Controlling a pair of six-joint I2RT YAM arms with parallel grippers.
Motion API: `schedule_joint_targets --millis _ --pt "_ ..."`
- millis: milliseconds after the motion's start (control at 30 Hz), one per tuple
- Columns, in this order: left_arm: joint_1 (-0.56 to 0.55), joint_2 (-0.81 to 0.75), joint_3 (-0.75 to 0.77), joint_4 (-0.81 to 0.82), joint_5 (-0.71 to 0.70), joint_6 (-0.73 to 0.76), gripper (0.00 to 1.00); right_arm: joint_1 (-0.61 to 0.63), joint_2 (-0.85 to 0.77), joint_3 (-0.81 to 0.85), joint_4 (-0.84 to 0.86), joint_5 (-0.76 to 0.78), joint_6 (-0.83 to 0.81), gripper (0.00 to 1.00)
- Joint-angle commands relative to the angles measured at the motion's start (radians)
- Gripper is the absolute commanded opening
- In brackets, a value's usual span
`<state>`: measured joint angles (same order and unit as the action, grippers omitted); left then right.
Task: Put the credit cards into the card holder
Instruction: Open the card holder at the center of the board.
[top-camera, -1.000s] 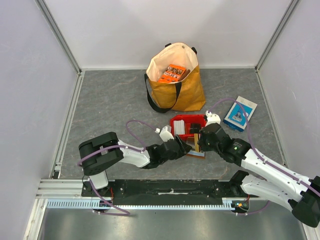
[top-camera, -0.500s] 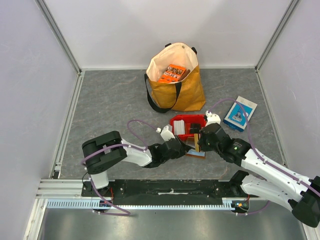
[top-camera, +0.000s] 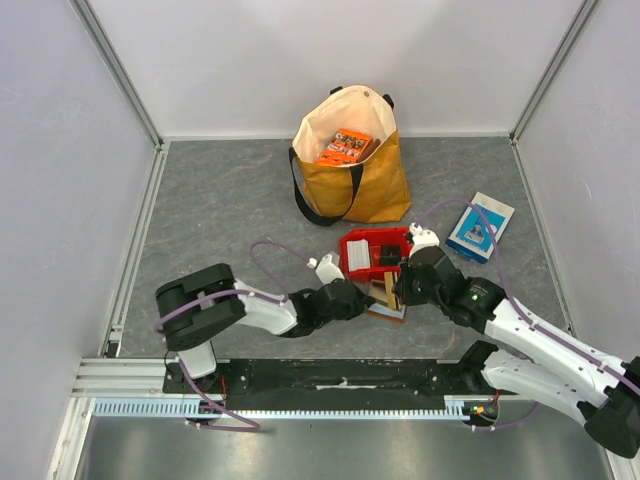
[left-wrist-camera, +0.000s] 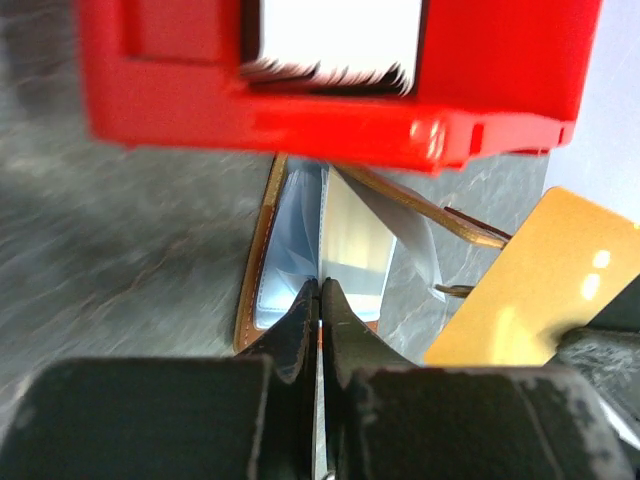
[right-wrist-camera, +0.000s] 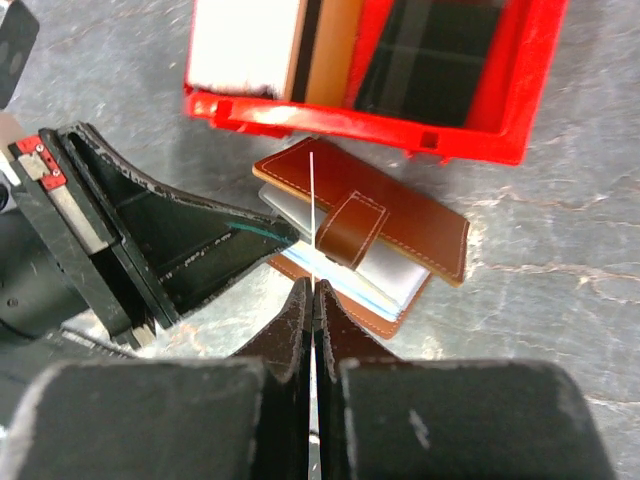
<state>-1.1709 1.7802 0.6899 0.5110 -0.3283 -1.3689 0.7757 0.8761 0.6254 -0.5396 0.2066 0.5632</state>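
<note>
The brown leather card holder (top-camera: 388, 306) (right-wrist-camera: 410, 215) lies open on the grey table just in front of the red bin (top-camera: 350, 238). My left gripper (top-camera: 367, 298) (left-wrist-camera: 320, 284) is shut on a thin inner leaf at the holder's left edge (left-wrist-camera: 285, 260). My right gripper (top-camera: 399, 289) (right-wrist-camera: 312, 286) is shut on a gold-faced credit card (left-wrist-camera: 540, 290) (right-wrist-camera: 312, 200). That card stands on edge over the holder, beside its snap tab (right-wrist-camera: 350, 230). More credit cards, white and dark, stand in the bin (right-wrist-camera: 240, 45) (left-wrist-camera: 330, 30).
The red bin (right-wrist-camera: 350, 118) sits directly behind the holder, close to both grippers. A tan tote bag (top-camera: 365, 185) holding an orange packet (top-camera: 345, 147) stands at the back. A blue-and-white box (top-camera: 480, 227) lies to the right. Metal frame rails and white walls bound the table.
My left gripper's jaws have closed on the holder's edge and drawn it slightly nearer. The right gripper, still holding its card, has shifted a little along with it.
</note>
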Motion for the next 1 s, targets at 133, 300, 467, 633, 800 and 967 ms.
schedule_joint_targets --millis 133,300,467,633,800,967 --pt "0.01 -0.284 -0.217 -0.191 0.083 0.131 0.02 -0.001 -0.085 0.042 0.021 -0.251 -0.009 0.0" --pt "0.065 -0.458 -0.143 -0.565 0.204 0.344 0.02 0.004 -0.065 0.057 0.076 -0.352 -0.006 0.0" --pt "0.189 -0.573 -0.024 -0.874 0.316 0.548 0.02 0.016 -0.017 0.094 0.119 -0.401 -0.002 0.0" --pt "0.35 -0.542 0.1 -1.022 0.498 0.752 0.02 0.042 0.017 0.131 0.135 -0.423 -0.011 0.0" --pt "0.384 -0.409 0.22 -1.112 0.584 0.855 0.02 0.118 0.063 0.137 0.173 -0.366 0.017 0.0" --pt "0.387 -0.298 0.339 -1.204 0.629 0.901 0.02 0.263 0.15 0.155 0.227 -0.184 0.092 0.0"
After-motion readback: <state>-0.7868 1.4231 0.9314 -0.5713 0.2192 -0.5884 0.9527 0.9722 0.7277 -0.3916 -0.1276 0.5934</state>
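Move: The left fingers already pinch an inner sleeve of the card holder, whose middle is about 2 cm ahead, 3 cm right and 2 cm below. The clear board centre they take it to is some 14 cm left, 1 cm back and 3 cm below; the red tray sits about 12 cm ahead and 1 cm right. From the right hand, holding the gold card, the card holder is roughly 1 cm ahead, 4 cm left and 8 cm below. Keeping its pinch on the card holder's sleeve, the left hand carries the holder about 14 cm left to the clear board, swinging back first, then forward and up to finish some 5 cm higher, rolling its left side up and turning clockwise some 30 degrees. The right hand keeps the gold card and follows left, also back and up, turning counter-clockwise. ##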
